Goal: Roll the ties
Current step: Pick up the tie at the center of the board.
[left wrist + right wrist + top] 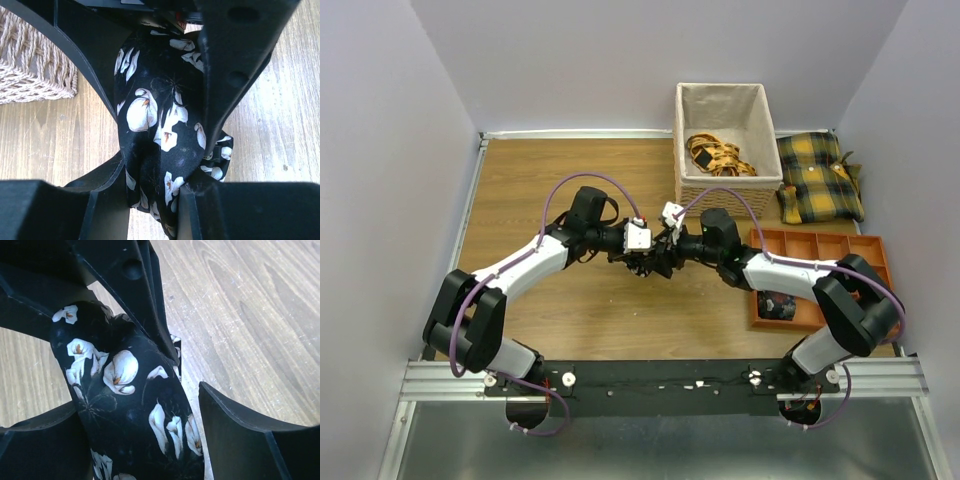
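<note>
A black tie point(651, 263) with white flowers is bunched into a coil between both grippers over the middle of the table. My left gripper point(642, 262) is shut on it. In the left wrist view the tie point(160, 115) is pinched between my left gripper's point(152, 182) two fingers, and the right arm's fingers point(235, 75) reach in from above. My right gripper point(666, 258) is open around the coil. In the right wrist view the tie point(130, 405) rests against one finger of my right gripper point(142, 425), with a gap of wood showing beside the other finger point(240, 430).
An orange compartment tray point(820, 245) lies at the right, with a dark rolled tie point(778, 305) in a near compartment. A woven basket point(725, 105) at the back holds yellow patterned strips point(718, 155). A yellow-and-black plaid cushion point(818, 175) sits beside it. The basket's corner point(30, 60) shows in the left wrist view.
</note>
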Motion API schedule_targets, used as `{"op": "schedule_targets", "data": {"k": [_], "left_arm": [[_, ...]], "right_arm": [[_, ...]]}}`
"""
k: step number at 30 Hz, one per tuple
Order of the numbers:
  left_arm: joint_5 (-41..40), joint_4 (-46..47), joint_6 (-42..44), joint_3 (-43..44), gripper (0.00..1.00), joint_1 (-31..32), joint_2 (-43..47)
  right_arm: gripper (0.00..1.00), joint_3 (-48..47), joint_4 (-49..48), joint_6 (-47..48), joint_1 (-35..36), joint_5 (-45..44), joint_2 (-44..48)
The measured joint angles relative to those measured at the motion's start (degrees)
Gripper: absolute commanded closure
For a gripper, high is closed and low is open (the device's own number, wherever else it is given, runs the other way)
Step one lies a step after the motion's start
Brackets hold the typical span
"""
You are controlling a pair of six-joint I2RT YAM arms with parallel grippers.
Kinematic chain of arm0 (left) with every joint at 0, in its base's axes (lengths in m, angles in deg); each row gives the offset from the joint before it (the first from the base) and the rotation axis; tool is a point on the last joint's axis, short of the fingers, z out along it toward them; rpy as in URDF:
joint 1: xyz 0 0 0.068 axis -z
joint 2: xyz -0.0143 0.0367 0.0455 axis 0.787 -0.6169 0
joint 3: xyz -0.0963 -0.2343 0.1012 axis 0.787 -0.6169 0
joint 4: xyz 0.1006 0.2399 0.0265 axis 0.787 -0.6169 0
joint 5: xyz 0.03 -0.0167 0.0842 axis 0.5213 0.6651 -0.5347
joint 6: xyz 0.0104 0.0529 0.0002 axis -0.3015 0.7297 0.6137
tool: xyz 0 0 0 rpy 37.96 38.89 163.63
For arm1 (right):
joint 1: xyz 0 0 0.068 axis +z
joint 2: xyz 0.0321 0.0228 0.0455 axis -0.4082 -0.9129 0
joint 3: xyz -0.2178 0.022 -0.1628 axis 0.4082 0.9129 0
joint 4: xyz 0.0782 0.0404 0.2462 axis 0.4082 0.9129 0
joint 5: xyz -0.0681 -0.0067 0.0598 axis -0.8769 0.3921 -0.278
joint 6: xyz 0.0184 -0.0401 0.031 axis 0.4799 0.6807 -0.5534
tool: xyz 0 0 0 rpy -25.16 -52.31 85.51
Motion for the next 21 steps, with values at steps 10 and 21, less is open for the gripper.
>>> {"op": "schedule_targets", "data": {"k": [10, 21], "left_arm": [[2.34, 1.86, -3.34, -0.02, 1.0, -0.2, 0.04], [5.88, 0.52, -4.44, 0.11, 1.0, -2.12, 0.11]], "right_arm": [[0.49, -1.31, -0.7, 0.46, 0.66, -0.59, -1.05], [0.92, -1.2, -0.81, 3.52, 1.2, 1.62, -1.33]]}}
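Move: The black floral tie is already bunched in the left gripper, its middle some 2 cm to that hand's right and 1 cm lower. From the right hand's open fingers it lies about 2 cm to the left, level in reach and height. The wicker basket is roughly 26 cm ahead and 15 cm right of the right hand, the compartment tray some 39 cm right and 4 cm back, both lower. Close the right gripper on the tie bundle from wide open to nearly a quarter, easing it about 1 cm left, deeper over the cloth, so that both pads pinch it from either side. Keep the left gripper's hold on its own end and raise it about 1 cm, tilting roughly 5 degrees. ##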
